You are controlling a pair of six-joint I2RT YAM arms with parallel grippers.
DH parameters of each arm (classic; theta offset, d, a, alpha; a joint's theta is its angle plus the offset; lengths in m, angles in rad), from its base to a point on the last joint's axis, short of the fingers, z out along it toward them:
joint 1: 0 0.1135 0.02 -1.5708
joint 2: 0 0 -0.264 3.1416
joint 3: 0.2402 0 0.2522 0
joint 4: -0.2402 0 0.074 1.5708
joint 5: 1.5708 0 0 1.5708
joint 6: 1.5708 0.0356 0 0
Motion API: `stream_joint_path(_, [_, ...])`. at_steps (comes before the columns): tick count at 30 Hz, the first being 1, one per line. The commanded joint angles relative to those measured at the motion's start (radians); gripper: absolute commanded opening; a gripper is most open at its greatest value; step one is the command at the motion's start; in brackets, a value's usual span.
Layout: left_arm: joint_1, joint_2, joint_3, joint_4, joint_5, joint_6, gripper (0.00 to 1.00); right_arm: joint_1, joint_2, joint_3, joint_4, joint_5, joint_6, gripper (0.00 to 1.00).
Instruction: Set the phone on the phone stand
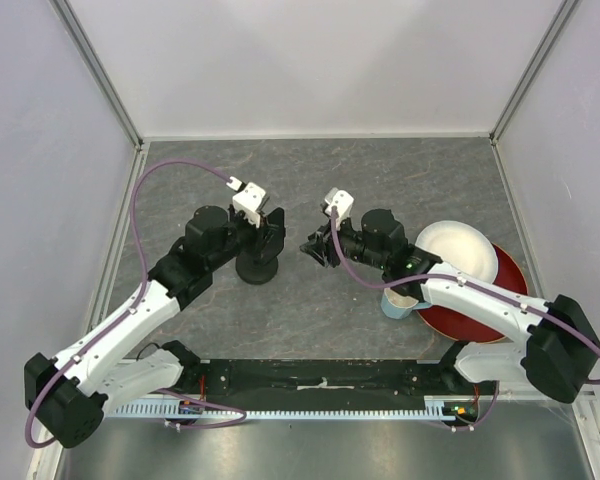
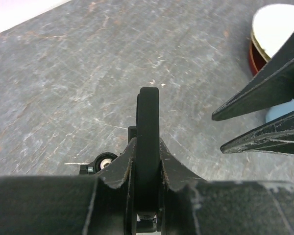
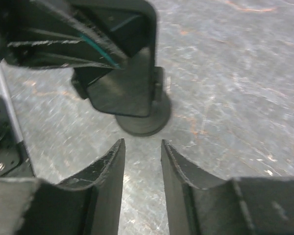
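Note:
My left gripper [image 2: 147,147] is shut on the phone [image 2: 148,122], which shows edge-on and upright between the jaws. In the right wrist view the phone [image 3: 122,93] is a glossy black slab hanging just above the phone stand's round base [image 3: 144,122], with the stand's head [image 3: 159,83] right behind it. I cannot tell whether the phone rests on the stand. A knob of the stand [image 2: 104,162] shows beside the left jaw. The stand [image 1: 257,270] sits under my left gripper [image 1: 270,235]. My right gripper [image 3: 142,143] is open and empty, a short way right of the stand [image 1: 315,250].
A white plate [image 1: 458,250] lies on a red plate [image 1: 505,295] at the right, with a light blue mug [image 1: 400,304] beside them under the right arm. The right gripper's fingers [image 2: 264,95] reach into the left wrist view.

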Motion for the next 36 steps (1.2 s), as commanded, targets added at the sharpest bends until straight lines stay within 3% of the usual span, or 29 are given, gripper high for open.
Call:
stream_joint_path(1, [0.01,-0.037,0.023,-0.165,0.235,0.086,0.02,-0.041,-0.066,-0.063,0.088,-0.302,-0.03,0.43])
stream_joint_path(3, [0.009,-0.061,0.037,-0.178,0.315,0.108,0.02,-0.052,-0.077,-0.097,0.125,-0.39,-0.047,0.47])
stream_joint_path(11, [0.01,-0.12,0.037,-0.202,0.487,0.171,0.02,-0.074,-0.058,-0.166,0.266,-0.459,-0.062,0.78])
stream_joint_path(14, [0.01,-0.144,0.026,-0.207,0.505,0.201,0.02,-0.072,-0.022,-0.181,0.341,-0.496,-0.045,0.82])
stream_joint_path(22, [0.01,-0.201,-0.037,-0.159,0.499,0.211,0.02,-0.071,0.127,-0.174,0.579,-0.585,0.033,0.84])
stream_joint_path(36, [0.041,-0.21,-0.069,-0.119,0.513,0.186,0.02,-0.017,0.271,-0.116,0.724,-0.62,0.102,0.79])
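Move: My left hand has the phone between its fingers at the top of the phone stand; the stand's middle lies about 5 cm left of the hand point, 1 cm back and 8 cm below. From my right hand, the phone is roughly 10 cm left, 3 cm ahead and slightly higher; the stand is some 15 cm left, 1 cm ahead and 6 cm down. The mug sits about 24 cm to its right, 8 cm back and 9 cm below. My left hand keeps its grip on the phone and swings it back about 9 cm while turning some 25 degrees clockwise, then holds almost still. My right hand first draws back, then closes in leftward and down on the phone and the stand's clamp, opening its fingers wide and turning about 30 degrees counter-clockwise to aim them either side of the clamp; no touch can be made out. ##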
